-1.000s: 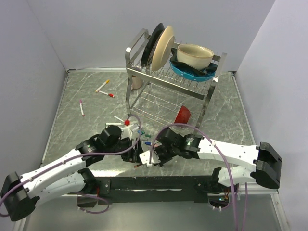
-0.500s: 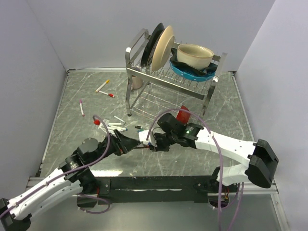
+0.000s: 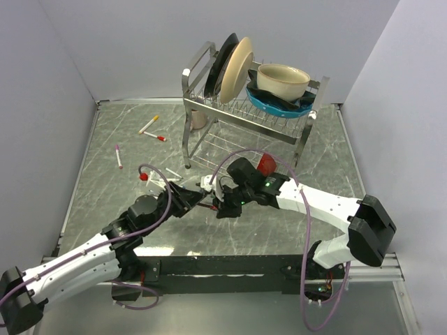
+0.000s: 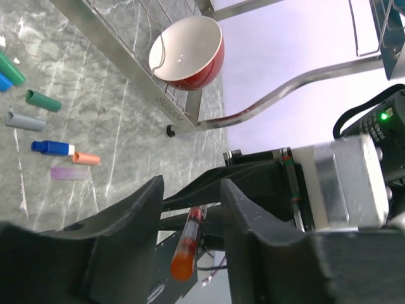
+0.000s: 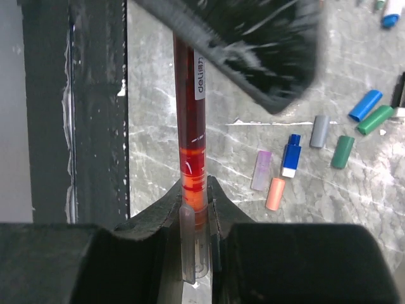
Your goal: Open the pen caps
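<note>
My right gripper is shut on the clear clipped cap of a red-orange pen. It holds the pen off the table, pointing at my left gripper. In the left wrist view my left gripper is open. Its jaws stand on either side of the pen's orange end, with gaps on both sides. Loose caps lie on the table: lilac, salmon, grey, green and blue. A short blue piece with a white end lies among them.
A steel dish rack with plates and bowls stands at the back, and a red bowl sits on its lower shelf. Capped pens lie at the far left: yellow, red, pink. White barrels lie near my left arm.
The left arm pulled back towards the near left, then came forward again around the pen's end. The right gripper carried the pen farther from the table's near edge.
</note>
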You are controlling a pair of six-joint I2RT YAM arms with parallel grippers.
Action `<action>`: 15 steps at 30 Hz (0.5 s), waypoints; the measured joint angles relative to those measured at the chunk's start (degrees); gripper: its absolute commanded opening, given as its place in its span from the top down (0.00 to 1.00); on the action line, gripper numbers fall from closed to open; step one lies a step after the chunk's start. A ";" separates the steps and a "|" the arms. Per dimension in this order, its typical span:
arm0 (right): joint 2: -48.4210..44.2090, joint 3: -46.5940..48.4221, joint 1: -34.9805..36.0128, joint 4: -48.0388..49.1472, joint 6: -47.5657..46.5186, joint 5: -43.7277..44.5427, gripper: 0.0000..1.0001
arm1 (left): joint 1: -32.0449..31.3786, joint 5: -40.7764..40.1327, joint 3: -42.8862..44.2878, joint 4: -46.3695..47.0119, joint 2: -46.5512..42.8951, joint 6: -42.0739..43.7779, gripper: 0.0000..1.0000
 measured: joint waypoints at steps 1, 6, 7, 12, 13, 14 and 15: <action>0.04 0.02 -0.44 0.28 0.74 -0.15 1.00 | -0.07 -0.15 0.00 0.55 0.57 -0.09 0.58; 0.42 0.20 -1.99 1.14 3.96 -0.94 0.99 | -1.05 -1.07 0.00 1.86 3.04 -0.68 0.75; 0.66 0.33 -2.10 1.14 4.35 -1.05 0.99 | -1.36 -1.44 0.00 1.88 3.43 -0.90 0.88; 1.97 0.74 -2.21 1.14 5.29 -1.75 0.95 | -2.12 -2.47 0.20 2.86 3.91 -1.18 0.99; 2.03 0.79 -2.32 1.16 5.29 -1.92 0.91 | -2.12 -2.54 0.22 2.86 3.91 -1.14 0.99; 2.08 0.81 -2.36 1.22 5.29 -2.29 0.89 | -2.19 -2.73 0.26 2.75 3.72 -1.07 0.99; 2.08 0.81 -2.38 1.25 5.27 -2.54 0.87 | -2.25 -2.99 0.28 2.43 3.32 -1.03 0.99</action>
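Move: The red-orange pen is already clasped by its clear end in the right fingers, its middle about 3 cm above and 2 cm left of that hand and 1 cm forward. From the left hand, whose half-open fingers straddle the free end, the middle lies some 3 cm below, 2 cm back and 2 cm right. On the table about 10 cm below the right hand, the blue cap lies 4 cm forward and 2 cm left, and a green cap 8 cm forward and 2 cm left. Rightward and slightly down, the left hand eases barely 1 cm onto the free end of the pen and closes from about half open to nearly shut, pinching the barrel between its fingertips. The right hand keeps its grip on the clear end, shifting roughly 1 cm forward as its wrist turns some 5 degrees. ##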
